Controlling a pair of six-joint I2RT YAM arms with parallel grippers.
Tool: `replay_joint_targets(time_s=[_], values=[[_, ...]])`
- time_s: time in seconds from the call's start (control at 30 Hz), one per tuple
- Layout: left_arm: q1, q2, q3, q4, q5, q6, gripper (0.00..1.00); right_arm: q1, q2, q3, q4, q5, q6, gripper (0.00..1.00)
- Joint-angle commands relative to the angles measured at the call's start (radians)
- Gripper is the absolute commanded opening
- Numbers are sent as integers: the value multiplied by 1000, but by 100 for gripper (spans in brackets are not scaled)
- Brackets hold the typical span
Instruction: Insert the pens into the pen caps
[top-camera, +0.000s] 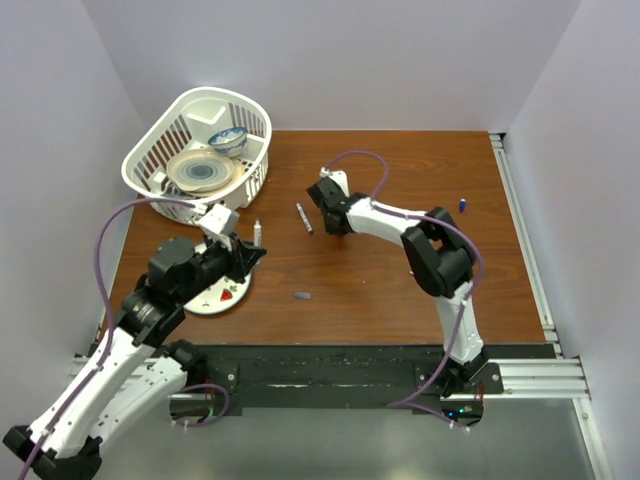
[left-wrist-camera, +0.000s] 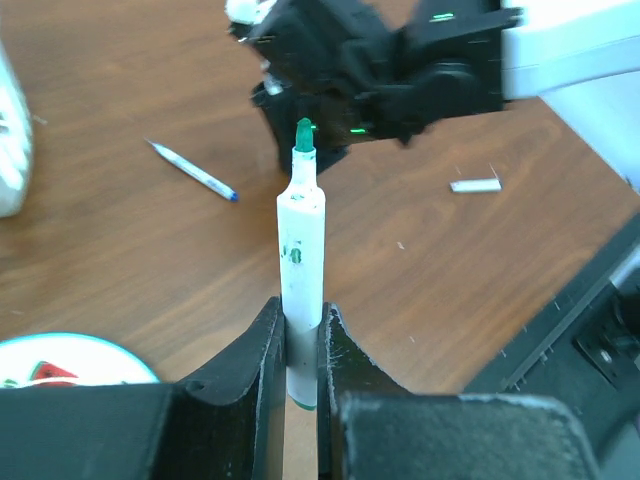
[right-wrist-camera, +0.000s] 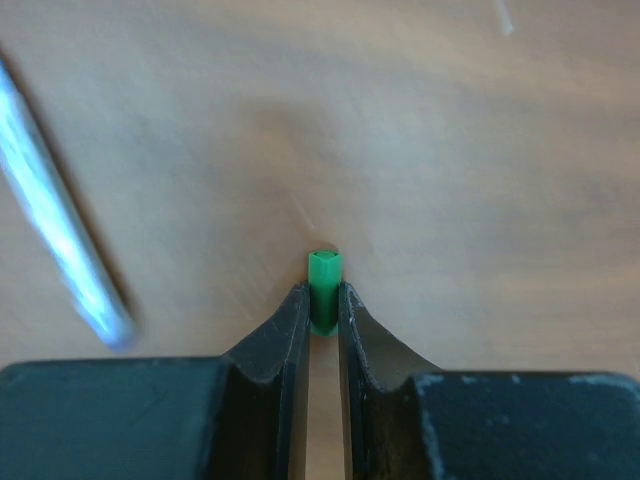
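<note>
My left gripper (left-wrist-camera: 298, 312) (top-camera: 248, 252) is shut on a white pen (left-wrist-camera: 300, 240) with a green tip; the pen (top-camera: 257, 234) stands upright above the table's left side. My right gripper (right-wrist-camera: 322, 296) (top-camera: 333, 220) points down at the table's middle, its jaws pressed on both sides of a green pen cap (right-wrist-camera: 324, 272). A second pen (top-camera: 303, 217) (left-wrist-camera: 190, 172) lies on the wood just left of the right gripper, blurred in the right wrist view (right-wrist-camera: 55, 200). A grey cap (top-camera: 302, 295) (left-wrist-camera: 475, 185) lies nearer the front. A blue cap (top-camera: 463, 204) sits far right.
A white basket (top-camera: 150, 160) holding a plate and a bowl stands at the back left corner. A small plate (top-camera: 215, 300) (left-wrist-camera: 60, 360) with a watermelon print lies under the left arm. White walls close in the table on three sides.
</note>
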Motion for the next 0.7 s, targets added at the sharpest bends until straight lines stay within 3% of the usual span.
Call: replay_joint_targets(time_s=[0.0,0.13,0.3,0.43,0.53,0.67], values=[[4,169,123,60,132,-26,0,-7,-241,-397,139,-42,4,0],[4,304,169,182,204,-84,0,-8,-442,-553,196,-82,54,0],[1,462,92,400,509,-113,0,-7,-697,-662,221,-133,79,0],[-10,481,81,387,581,-69,0,-5,-941,-728,316,-226,122,0],[-12,444,60,414,549,-76,0,-5,-1111,-792,473,-323,185,0],[-13,424,43,428,583,-75,0,-3,-1199,-872,767,-441,270,0]])
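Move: My left hand holds the white pen, green tip up; the green cap, already pinched in my right hand down at the table, lies about 20 cm ahead, 16 cm right and 23 cm below it. From my right hand, that white pen is some 20 cm back, 16 cm left and 25 cm up. The blue-ended pen lies about 4 cm ahead and 7 cm left of my right hand, and a small grey piece 17 cm back and 8 cm left, both at table level. I keep the green cap pinched and draw my right hand back and to the right, low over the table and away from the blue-ended pen, then raise it about 23 cm, rolling its left side up and tipping the fingers up to bring the cap towards the pen. My left hand keeps its grip, swings some 10 cm right, dips slightly and turns about 25 degrees clockwise. ##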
